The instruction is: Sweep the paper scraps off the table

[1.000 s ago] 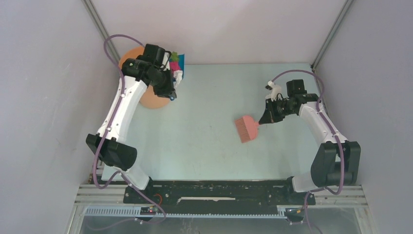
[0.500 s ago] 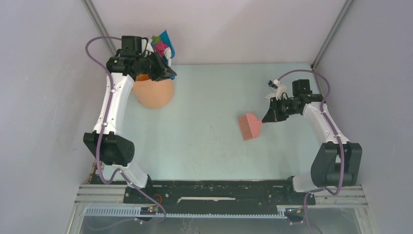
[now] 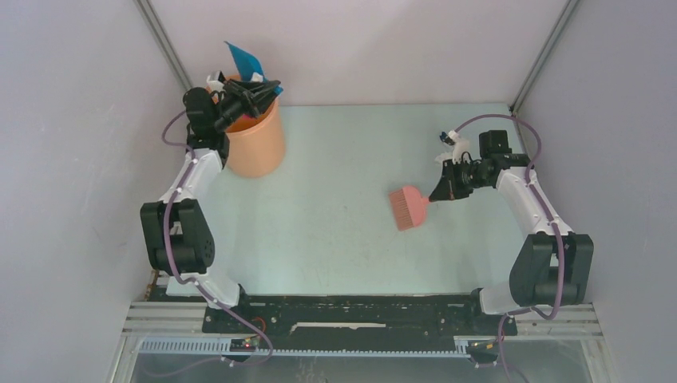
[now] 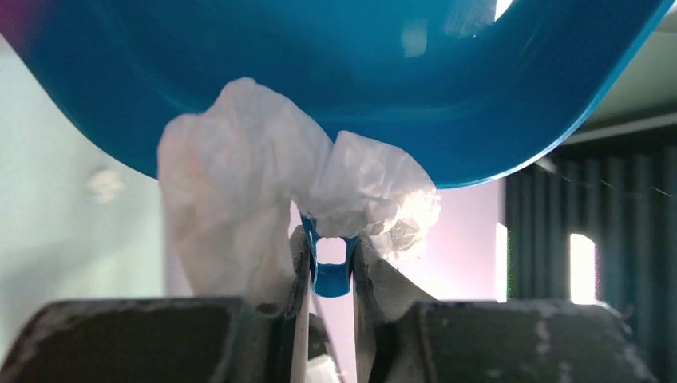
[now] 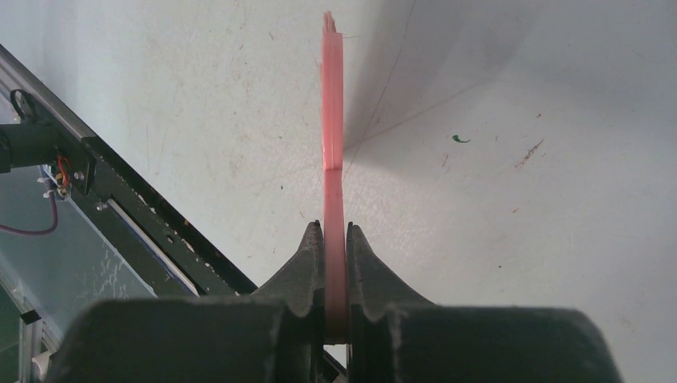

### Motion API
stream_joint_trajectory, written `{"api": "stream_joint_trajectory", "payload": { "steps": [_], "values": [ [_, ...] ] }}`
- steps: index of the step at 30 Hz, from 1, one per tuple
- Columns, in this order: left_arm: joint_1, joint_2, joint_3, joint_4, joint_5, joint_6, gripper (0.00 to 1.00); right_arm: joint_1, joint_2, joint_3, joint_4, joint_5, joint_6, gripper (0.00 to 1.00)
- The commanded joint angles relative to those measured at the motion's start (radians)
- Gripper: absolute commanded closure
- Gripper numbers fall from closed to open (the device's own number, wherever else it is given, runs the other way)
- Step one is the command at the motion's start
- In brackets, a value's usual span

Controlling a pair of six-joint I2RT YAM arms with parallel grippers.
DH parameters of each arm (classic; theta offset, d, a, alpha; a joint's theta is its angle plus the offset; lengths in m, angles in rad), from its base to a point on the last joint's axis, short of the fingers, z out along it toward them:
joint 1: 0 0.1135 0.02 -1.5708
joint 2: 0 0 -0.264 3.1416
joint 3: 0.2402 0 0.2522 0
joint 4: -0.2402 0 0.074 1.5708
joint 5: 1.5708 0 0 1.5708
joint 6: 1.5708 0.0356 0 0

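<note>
My left gripper (image 3: 257, 88) is raised over the orange bin (image 3: 259, 152) at the table's far left and is shut on the handle of the blue dustpan (image 3: 243, 57), which is tipped steeply upward. In the left wrist view the dustpan (image 4: 343, 80) fills the top, its handle is pinched in my left gripper (image 4: 330, 267), and white crumpled paper scraps (image 4: 231, 199) sit against the pan by the handle. My right gripper (image 3: 441, 190) is shut on the pink brush (image 3: 407, 207), held low over the table (image 3: 335, 247). The brush (image 5: 333, 120) shows edge-on in my right gripper (image 5: 335, 239).
Grey walls and metal rails close in the table on three sides. The black base rail (image 3: 359, 315) of both arms runs along the near edge. The table bears small marks (image 5: 459, 139) near the brush.
The left arm has swung up and back, turning the dustpan from roughly flat at the bin's rim to upright above it; the coloured scraps seen on it earlier no longer show. The right arm has barely shifted.
</note>
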Motion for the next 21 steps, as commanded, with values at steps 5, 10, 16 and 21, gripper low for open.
{"api": "stream_joint_trajectory", "payload": {
  "steps": [5, 10, 16, 21],
  "values": [
    [-0.004, 0.077, -0.094, 0.978, -0.082, -0.676, 1.00, -0.006, -0.032, 0.002, 0.005, -0.031, -0.012, 1.00],
    [-0.013, 0.068, -0.109, 0.963, -0.037, -0.638, 1.00, -0.007, -0.059, 0.012, 0.022, -0.019, -0.007, 1.00],
    [-0.086, -0.022, -0.100, 0.575, 0.116, -0.273, 1.00, -0.061, -0.084, 0.166, -0.032, 0.048, -0.043, 1.00],
    [-0.158, -0.056, -0.130, 0.436, 0.161, -0.119, 1.00, -0.109, -0.028, 0.305, -0.100, 0.108, -0.087, 1.00]
  ]
}}
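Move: My left hand holds the blue dustpan on its side. The bin's mouth is about 10 cm to that hand's left, 3 cm ahead and 12 cm below; a white scrap sits in the neck of the pan, some 4 cm left and 3 ahead. From my right hand, which holds the brush, the white scrap on the table lies roughly 16 cm ahead, 5 right and 14 below, with the navy scrap 6 cm beyond it. I flick the dustpan upward over the bin with my left hand, about 6 cm, fingers tilting up and the hand's left side dropping, some 25 degrees in all. Then I carry it right and back, away from the bin, easing down a little and keeping my grip. Late on, my right hand lifts the still-gripped brush about 6 cm, forward and to the right. ##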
